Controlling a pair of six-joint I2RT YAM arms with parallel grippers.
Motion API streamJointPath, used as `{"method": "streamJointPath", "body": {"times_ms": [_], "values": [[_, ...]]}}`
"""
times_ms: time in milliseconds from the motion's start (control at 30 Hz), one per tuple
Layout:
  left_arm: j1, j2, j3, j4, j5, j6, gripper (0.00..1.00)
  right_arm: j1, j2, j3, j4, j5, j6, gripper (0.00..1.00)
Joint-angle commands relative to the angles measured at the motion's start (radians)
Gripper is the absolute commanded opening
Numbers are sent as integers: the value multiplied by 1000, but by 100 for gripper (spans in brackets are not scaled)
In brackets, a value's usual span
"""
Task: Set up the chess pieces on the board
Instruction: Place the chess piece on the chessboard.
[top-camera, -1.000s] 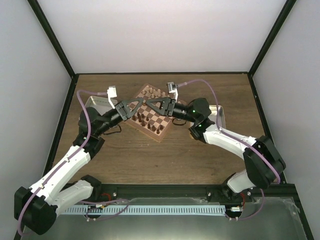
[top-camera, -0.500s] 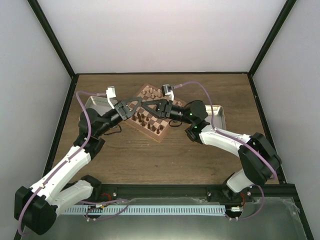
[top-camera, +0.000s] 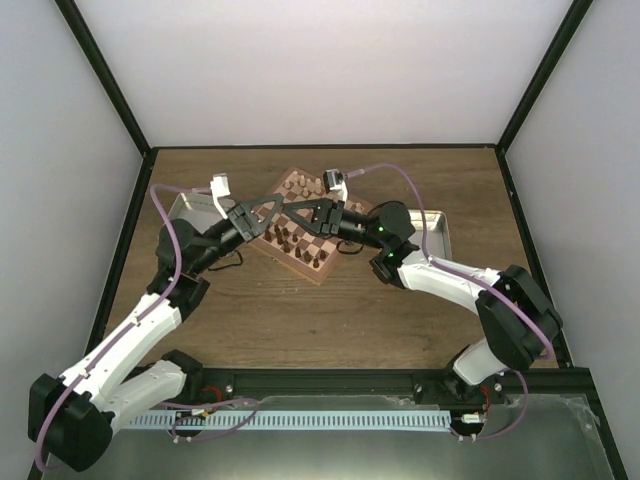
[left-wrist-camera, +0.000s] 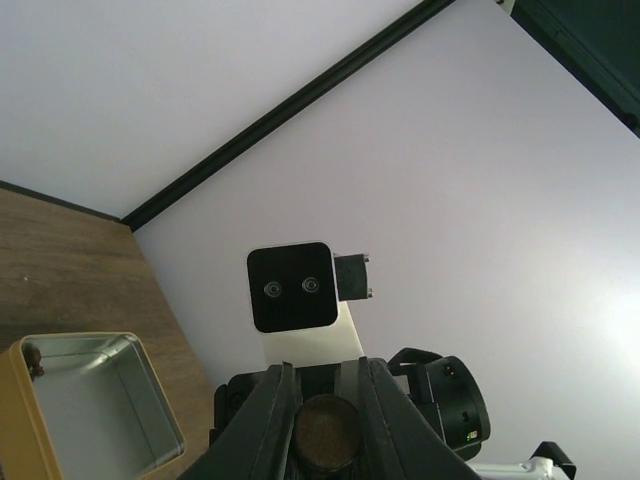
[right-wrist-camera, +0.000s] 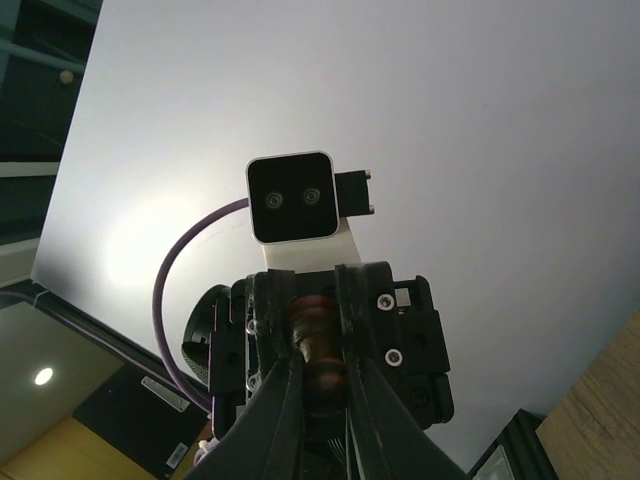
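Note:
The board lies at an angle in the middle of the table, with dark chess pieces on its near rows. My left gripper and right gripper meet tip to tip above the board's left side. One dark brown piece sits between both pairs of fingers. In the left wrist view my left gripper is shut on the piece's round base. In the right wrist view my right gripper is shut on the same piece, seen lengthwise.
Pale pieces stand on the board's far rows. A metal tin lies left of the board and another lies right of it. A tin holding a small dark piece shows in the left wrist view.
My right gripper has moved left to meet the left gripper, closing the gap between them. The left arm has barely moved.

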Motion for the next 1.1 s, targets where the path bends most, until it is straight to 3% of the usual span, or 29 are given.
{"method": "streamJointPath", "body": {"times_ms": [0,133,167,267,367,500,833,1067], "values": [[-1,-21,-23,-47,-26,38,18,6,-25,17,-43,50,-42,7],[5,-71,-4,-228,-134,114,53,-3,-59,39,-375,70,-201,6],[7,-85,7,-283,-173,142,58,-10,-69,50,-483,87,-276,6],[13,-115,57,-472,-301,253,67,-41,-64,145,-874,123,-494,7],[16,-126,94,-610,-431,337,69,-51,11,277,-1256,228,-744,9],[17,-125,111,-688,-494,409,71,-51,108,385,-1557,413,-934,9],[18,-71,156,-745,-498,501,73,-33,363,644,-1786,589,-1115,9],[20,-43,187,-784,-479,544,73,-27,537,841,-1865,600,-1168,9]]}}
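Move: Below both grippers, which share a dark chess piece, the open squares in the front dark row lie about 10 cm ahead of the right hand, 3 cm to its right and 33 cm down. The adjoining dark pawn stands 3 cm left of that spot and 1 cm farther out; the end pawn is 3 cm right and 2 cm nearer. From the left hand, the same squares are about 9 cm ahead, 6 cm right and 33 cm below. Letting go of the dark piece, the left fingers spread wide and that hand withdraws some 8 cm down and 8 cm left, slightly forward, clear of the right gripper. The right hand keeps its pinch and swings over by about 85 degrees until its fingers point mostly down, sinking some 26 cm and reaching 12 cm forward, drifting slightly right, towards the board's open dark-side squares. ##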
